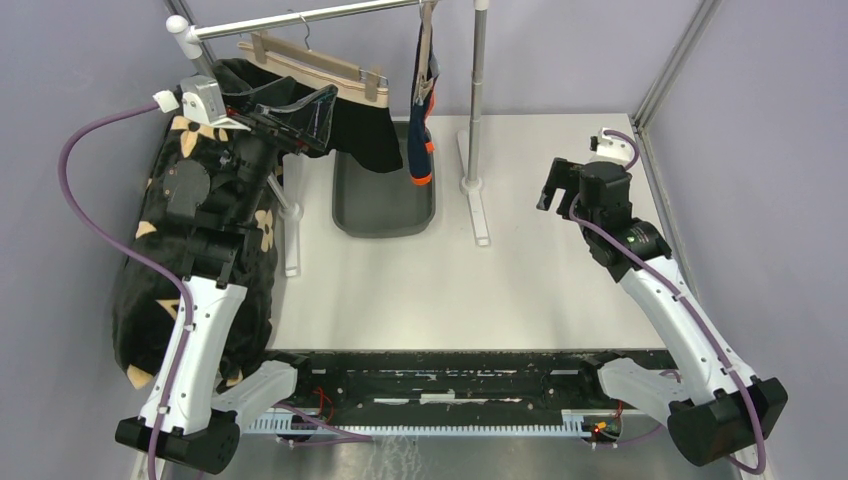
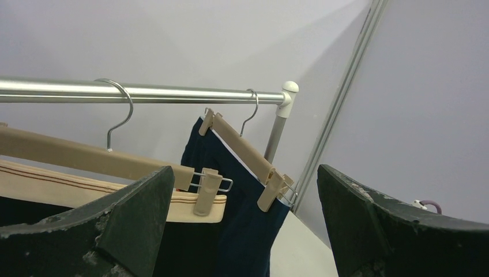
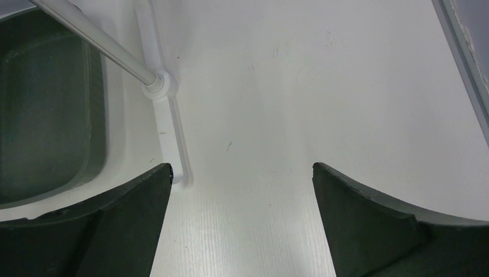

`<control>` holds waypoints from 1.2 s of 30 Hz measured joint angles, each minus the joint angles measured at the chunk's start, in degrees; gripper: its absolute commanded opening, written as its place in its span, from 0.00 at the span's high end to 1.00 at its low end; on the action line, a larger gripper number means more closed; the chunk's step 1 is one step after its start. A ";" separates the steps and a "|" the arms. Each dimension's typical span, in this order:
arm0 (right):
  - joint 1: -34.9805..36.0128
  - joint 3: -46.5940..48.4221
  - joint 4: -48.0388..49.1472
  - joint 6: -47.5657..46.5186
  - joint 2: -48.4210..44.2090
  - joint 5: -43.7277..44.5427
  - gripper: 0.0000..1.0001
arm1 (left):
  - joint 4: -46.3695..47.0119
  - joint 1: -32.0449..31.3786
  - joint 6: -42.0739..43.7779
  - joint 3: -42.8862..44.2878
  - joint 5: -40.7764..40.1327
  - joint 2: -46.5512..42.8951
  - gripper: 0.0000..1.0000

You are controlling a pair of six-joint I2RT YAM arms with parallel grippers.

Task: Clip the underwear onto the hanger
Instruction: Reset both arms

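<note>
A black underwear with a beige waistband hangs from a wooden hanger on the rail. One beige clip grips the waistband's right end; a second clip is on the left end. My left gripper stands open just in front of this garment, below the hanger, with nothing between its fingers. A second hanger further right carries a navy underwear, held by a clip. My right gripper hovers open over the bare table at the right, nothing in it.
A grey bin sits on the table under the rail. The rack's right post and foot stand beside the bin. A black cloth with pale flowers lies along the left edge, under my left arm.
</note>
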 measured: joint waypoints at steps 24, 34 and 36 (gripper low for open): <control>-0.02 0.00 -0.42 0.17 -2.36 -0.63 0.00 | 0.02 0.00 -0.98 -1.73 0.17 -2.21 0.01; 0.00 -3.30 -0.42 0.87 -3.93 -1.99 0.00 | -0.96 0.00 -1.86 -8.83 1.05 -0.85 0.01; -0.02 -3.78 -0.44 1.07 -4.09 -2.47 0.00 | -1.49 0.00 -1.86 -9.88 1.03 -1.01 0.01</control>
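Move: The hung black underwear's middle lies about 14 cm ahead of the left hand, 2 cm to its left and 12 cm below. The navy underwear hangs some 20 cm ahead, 16 cm right and 13 cm below; the rack's rod runs about 16 cm ahead, its middle 6 cm right and 10 cm above. From the right hand, the black underwear is about 12 cm ahead, 43 cm left and 18 cm above. The empty left hand sinks about 7 cm before the hung black underwear, tipping down some 10 degrees, fingers open. ##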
